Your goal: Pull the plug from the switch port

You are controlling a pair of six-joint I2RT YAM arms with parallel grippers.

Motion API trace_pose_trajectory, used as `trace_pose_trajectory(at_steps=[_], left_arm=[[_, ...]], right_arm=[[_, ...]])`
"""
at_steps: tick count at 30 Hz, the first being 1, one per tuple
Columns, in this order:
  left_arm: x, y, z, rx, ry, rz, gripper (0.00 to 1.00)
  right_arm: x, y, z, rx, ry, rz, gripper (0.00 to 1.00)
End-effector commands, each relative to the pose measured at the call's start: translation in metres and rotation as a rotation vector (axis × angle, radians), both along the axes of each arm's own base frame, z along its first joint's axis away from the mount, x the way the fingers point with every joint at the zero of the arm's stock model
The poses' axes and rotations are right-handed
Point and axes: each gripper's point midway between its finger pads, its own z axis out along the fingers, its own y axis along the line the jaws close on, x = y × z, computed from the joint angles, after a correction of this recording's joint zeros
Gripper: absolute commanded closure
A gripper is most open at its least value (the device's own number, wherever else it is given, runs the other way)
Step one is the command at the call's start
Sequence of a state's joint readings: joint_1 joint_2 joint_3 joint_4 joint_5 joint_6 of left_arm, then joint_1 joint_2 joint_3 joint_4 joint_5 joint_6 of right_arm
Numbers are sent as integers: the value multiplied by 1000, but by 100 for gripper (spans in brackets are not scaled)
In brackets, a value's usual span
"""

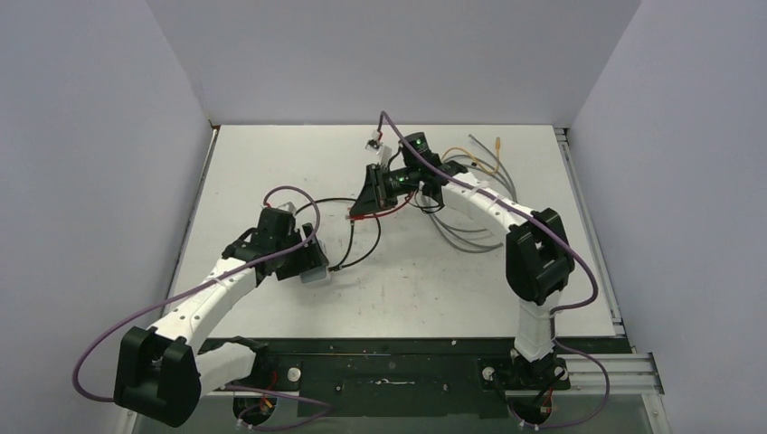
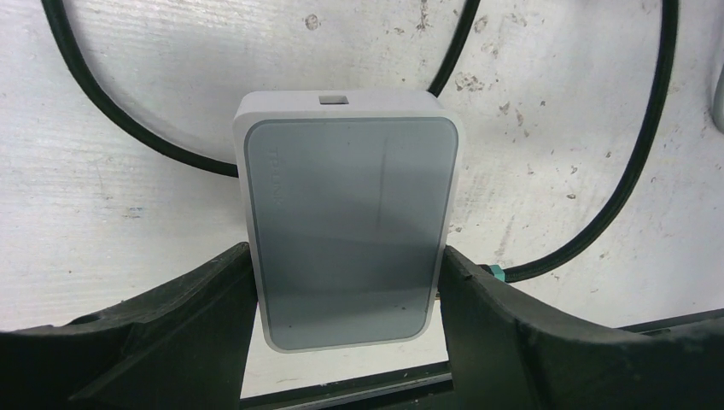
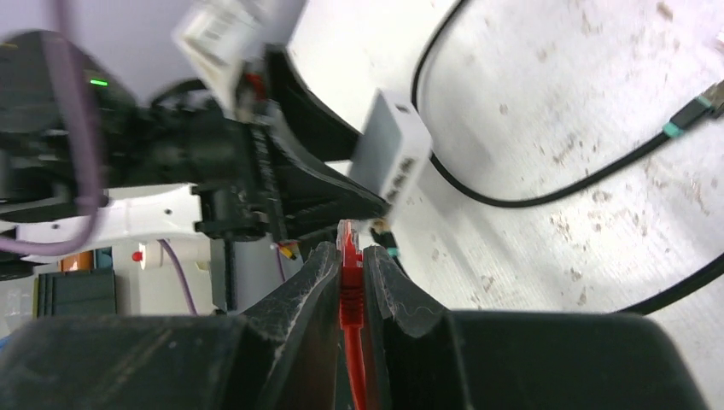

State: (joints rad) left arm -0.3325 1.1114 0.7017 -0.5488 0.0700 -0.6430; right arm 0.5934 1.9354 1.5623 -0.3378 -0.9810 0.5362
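The switch (image 2: 346,231), a flat pale grey-blue box, is clamped by its sides between my left gripper's (image 2: 346,295) fingers (image 2: 192,325), low over the table. It shows in the top view (image 1: 317,276) at the left gripper (image 1: 309,264), and in the right wrist view (image 3: 391,152) with its socket edge facing me. My right gripper (image 3: 347,256) is shut on a red plug (image 3: 348,278) with a clear tip and a red cable. The plug is out of the switch, a short gap from it. In the top view the right gripper (image 1: 364,210) is right of and behind the switch.
A black cable (image 1: 362,246) loops over the table between the arms; its teal-tipped end (image 2: 491,273) lies beside the left gripper's right finger. A second teal-tipped end (image 3: 687,120) lies farther off. Grey and orange cables (image 1: 470,231) are piled at back right. Walls enclose three sides.
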Motion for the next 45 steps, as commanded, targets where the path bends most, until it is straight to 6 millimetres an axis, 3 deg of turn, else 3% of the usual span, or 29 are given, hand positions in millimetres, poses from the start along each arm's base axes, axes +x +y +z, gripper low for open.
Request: trace_pose_trajectory(at_steps=[1,10,14,30,36,41,45], left_arm=[[11,-9,4,-34,-24,-26,100],[7,-9,-12,-19,46,-29,100],[5,-10,-16,-20,62,-36,100],[-7,-5,-26,0,92,-41,100],[-8,-4,-26,2,93,-41,100],[-11,-1,-18,6,63,-42,100],[-4,-9,4,-60,-51,-55,100]], right_arm=[[9,1,97,205,-172,-1,95],[22,-18,183,397,-314,-66,95],[33,-32,203,406,-392,-121,95],[91,-96,225,217,-612,-377,95],[105,-111,233,185,-660,-413,95],[116,-119,217,68,-700,-415,95],[121,-124,192,-14,-695,-412,95]])
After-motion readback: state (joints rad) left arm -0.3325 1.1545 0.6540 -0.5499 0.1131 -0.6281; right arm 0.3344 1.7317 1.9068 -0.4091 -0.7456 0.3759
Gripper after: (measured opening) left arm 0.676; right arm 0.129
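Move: The right fingers already hold the freed red plug. The grey coil it can be laid by is about 15 cm ahead, 29 cm right and 19 cm below; the black cable's loose end is roughly 10 cm ahead, level sideways, 19 cm below. The switch is about 7 cm back, 9 cm left and 12 cm lower. The left hand still grips the switch, its middle practically at the hand point. Lift the right gripper about 19 cm away from the switch, keeping its grip on the red plug; rise steeply first, then carry forward and right, some 11 cm each way, rolling the hand and swinging its fingers clockwise. With the left gripper, keep hold of the switch, lower it some 3 cm while easing slightly back, then begin to raise it. ##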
